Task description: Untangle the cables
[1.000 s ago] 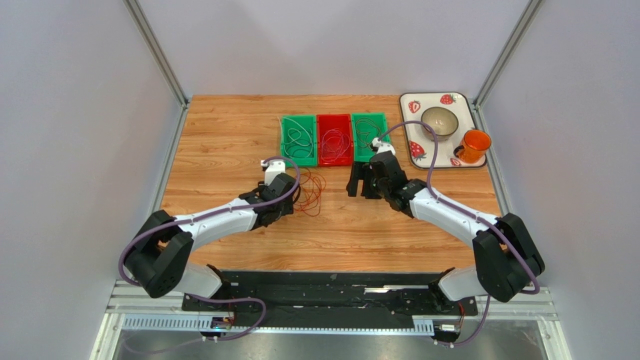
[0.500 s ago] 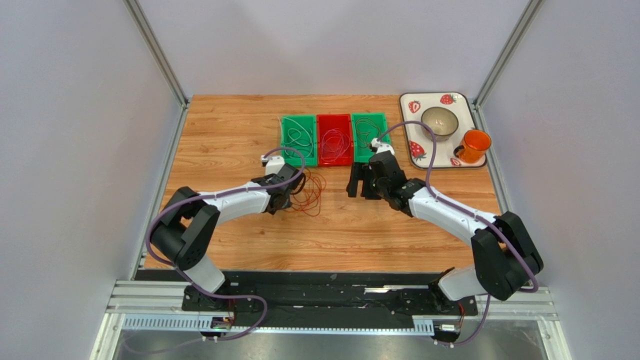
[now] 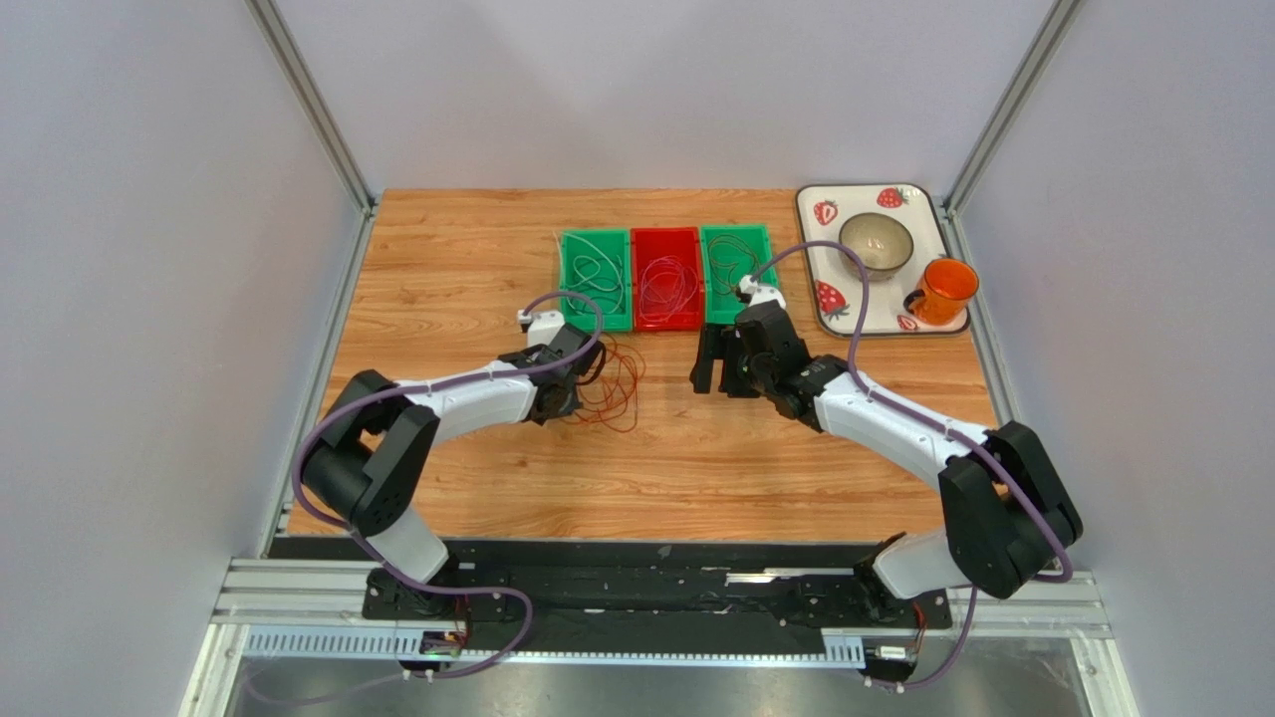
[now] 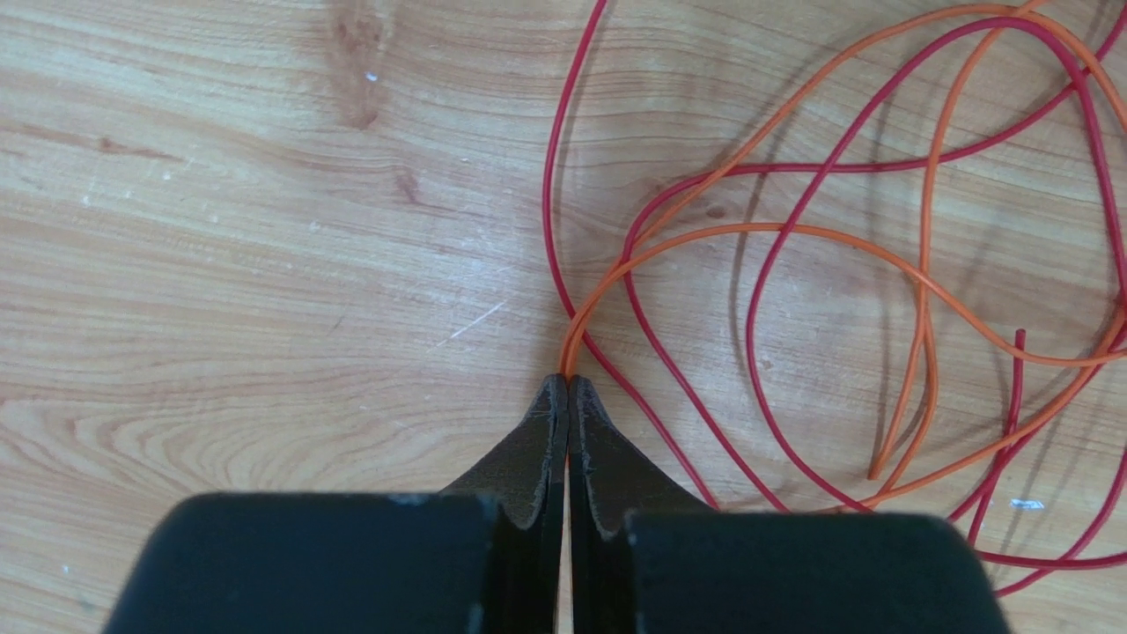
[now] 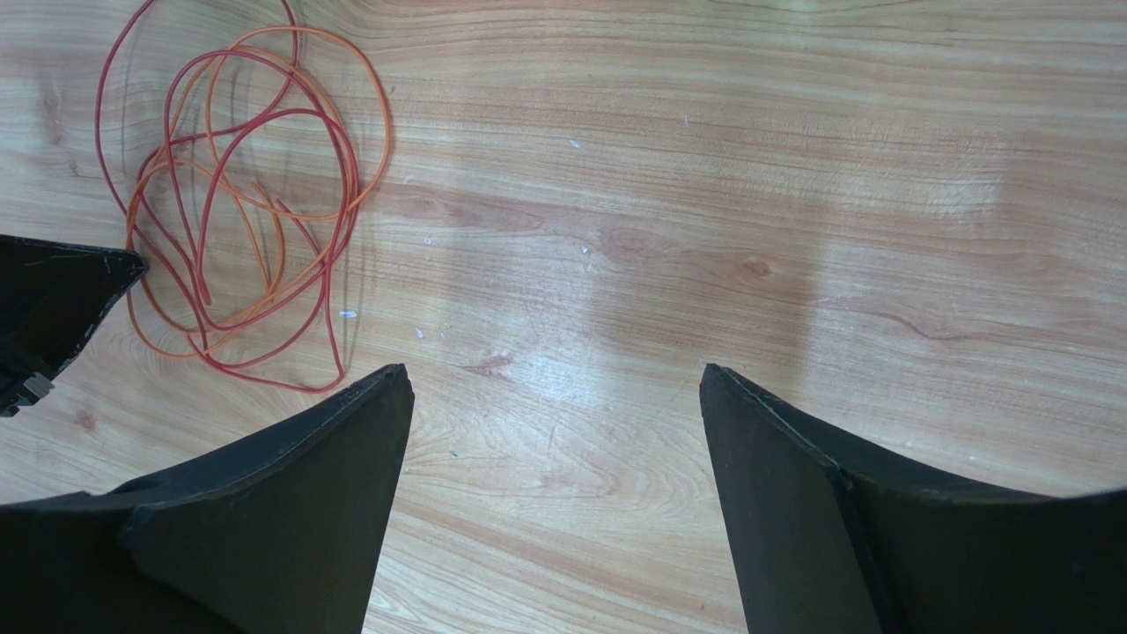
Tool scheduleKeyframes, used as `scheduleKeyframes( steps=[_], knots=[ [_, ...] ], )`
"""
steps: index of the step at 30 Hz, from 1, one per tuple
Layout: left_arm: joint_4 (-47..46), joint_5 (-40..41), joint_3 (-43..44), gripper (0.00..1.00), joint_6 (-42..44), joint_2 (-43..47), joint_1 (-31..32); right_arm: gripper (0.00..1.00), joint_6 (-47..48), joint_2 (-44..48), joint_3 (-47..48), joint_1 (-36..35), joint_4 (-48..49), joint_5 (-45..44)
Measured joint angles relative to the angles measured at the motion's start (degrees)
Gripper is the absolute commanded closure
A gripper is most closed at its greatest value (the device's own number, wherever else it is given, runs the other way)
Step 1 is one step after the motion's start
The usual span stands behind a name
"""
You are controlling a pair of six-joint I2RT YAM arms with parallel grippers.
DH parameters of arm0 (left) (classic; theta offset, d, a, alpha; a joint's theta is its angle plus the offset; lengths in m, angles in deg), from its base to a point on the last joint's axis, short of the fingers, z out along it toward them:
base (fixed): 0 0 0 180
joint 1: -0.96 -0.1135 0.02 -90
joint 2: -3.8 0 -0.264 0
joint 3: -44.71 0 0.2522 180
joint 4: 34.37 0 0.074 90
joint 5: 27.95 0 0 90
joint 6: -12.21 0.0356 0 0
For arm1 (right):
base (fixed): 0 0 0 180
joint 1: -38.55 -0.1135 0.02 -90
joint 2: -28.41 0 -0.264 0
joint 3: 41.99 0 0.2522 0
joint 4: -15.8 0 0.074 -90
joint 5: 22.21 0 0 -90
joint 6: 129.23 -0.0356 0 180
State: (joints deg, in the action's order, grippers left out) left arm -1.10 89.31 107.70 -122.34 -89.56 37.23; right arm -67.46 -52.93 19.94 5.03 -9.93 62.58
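Observation:
The cables [image 3: 614,386] lie as a loose tangle of red and orange loops on the wood table, left of centre. In the left wrist view, the orange cable [image 4: 794,233] runs straight into the tips of my left gripper [image 4: 568,386], which is shut on it. A red cable [image 4: 549,198] crosses just beside the tips. My left gripper [image 3: 575,395] sits at the tangle's left edge. To the right of the tangle, my right gripper [image 3: 722,366] hovers open. It shows only bare wood between its fingers [image 5: 553,373], with the cable tangle [image 5: 245,198] at upper left.
Behind the grippers three small trays stand in a row, each holding coiled wires: green [image 3: 566,284], red [image 3: 666,235], green [image 3: 766,236]. A strawberry-print tray [image 3: 916,209] at back right carries a bowl [image 3: 876,239] and an orange cup [image 3: 945,289].
My left gripper has closed onto the orange cable at the tangle's edge, after its arm shifted forward and lower. The right arm has stayed put and open.

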Motion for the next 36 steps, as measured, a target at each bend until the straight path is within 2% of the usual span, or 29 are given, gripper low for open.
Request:
scheduleKeyframes(
  steps=[5, 8, 12, 15, 20, 24, 32, 36],
  knots=[
    [0.2, -1.9, 0.1, 1.0, 2.8, 1.2, 1.1, 0.16, 0.0, 0.0, 0.0, 0.0, 0.0, 0.0],
    [5.4, -3.5, 2.7, 1.0, 5.5, 7.0, 3.3, 0.16, 0.0, 0.0, 0.0, 0.0, 0.0, 0.0],
    [9.2, -10.1, 13.2, 1.0, 10.2, 18.4, 4.5, 0.16, 0.0, 0.0, 0.0, 0.0, -0.2, 0.0],
    [8.6, -17.0, 21.9, 1.0, 14.0, 26.5, 5.2, 0.16, 0.0, 0.0, 0.0, 0.0, -0.2, 0.0],
    [7.1, -21.6, 28.2, 1.0, 18.0, 37.8, 6.9, 0.16, 0.0, 0.0, 0.0, 0.0, -0.2, 0.0],
    [8.7, -18.9, 26.5, 1.0, 19.2, 42.3, 6.8, 0.16, 0.0, 0.0, 0.0, 0.0, -0.2, 0.0],
    [15.3, -13.9, 9.0, 1.0, 17.6, 37.6, 6.8, 0.16, 0.0, 0.0, 0.0, 0.0, -0.2, 0.0],
    [18.1, -11.4, 3.7, 1.0, 15.6, 35.9, 6.8, 0.15, 0.0, -0.1, 0.1, 0.0, -0.3, 0.0]
  ],
)
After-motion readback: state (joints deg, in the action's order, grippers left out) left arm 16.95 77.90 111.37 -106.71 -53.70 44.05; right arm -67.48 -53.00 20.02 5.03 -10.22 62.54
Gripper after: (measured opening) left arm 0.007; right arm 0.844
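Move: The orange cable is already pinched between my left fingertips at the left edge of the orange-and-red tangle, whose middle lies about 4 cm to the right, 2 cm ahead and barely below. From my left hand, the left green bin stands some 16 cm ahead and 2 cm right, the red bin 16 cm ahead and 12 cm right. From my idle right hand, the tangle is about 15 cm left, straight level and 8 cm lower. I yank my left hand steeply up about 40 cm with the orange cable still pinched, swinging right at first and then drawing back some 8 cm, while my wrist tips the fingers outward and turns clockwise. Then I drop it some 25 cm back toward the table, undoing most of the tip, and keep my fingers shut. ##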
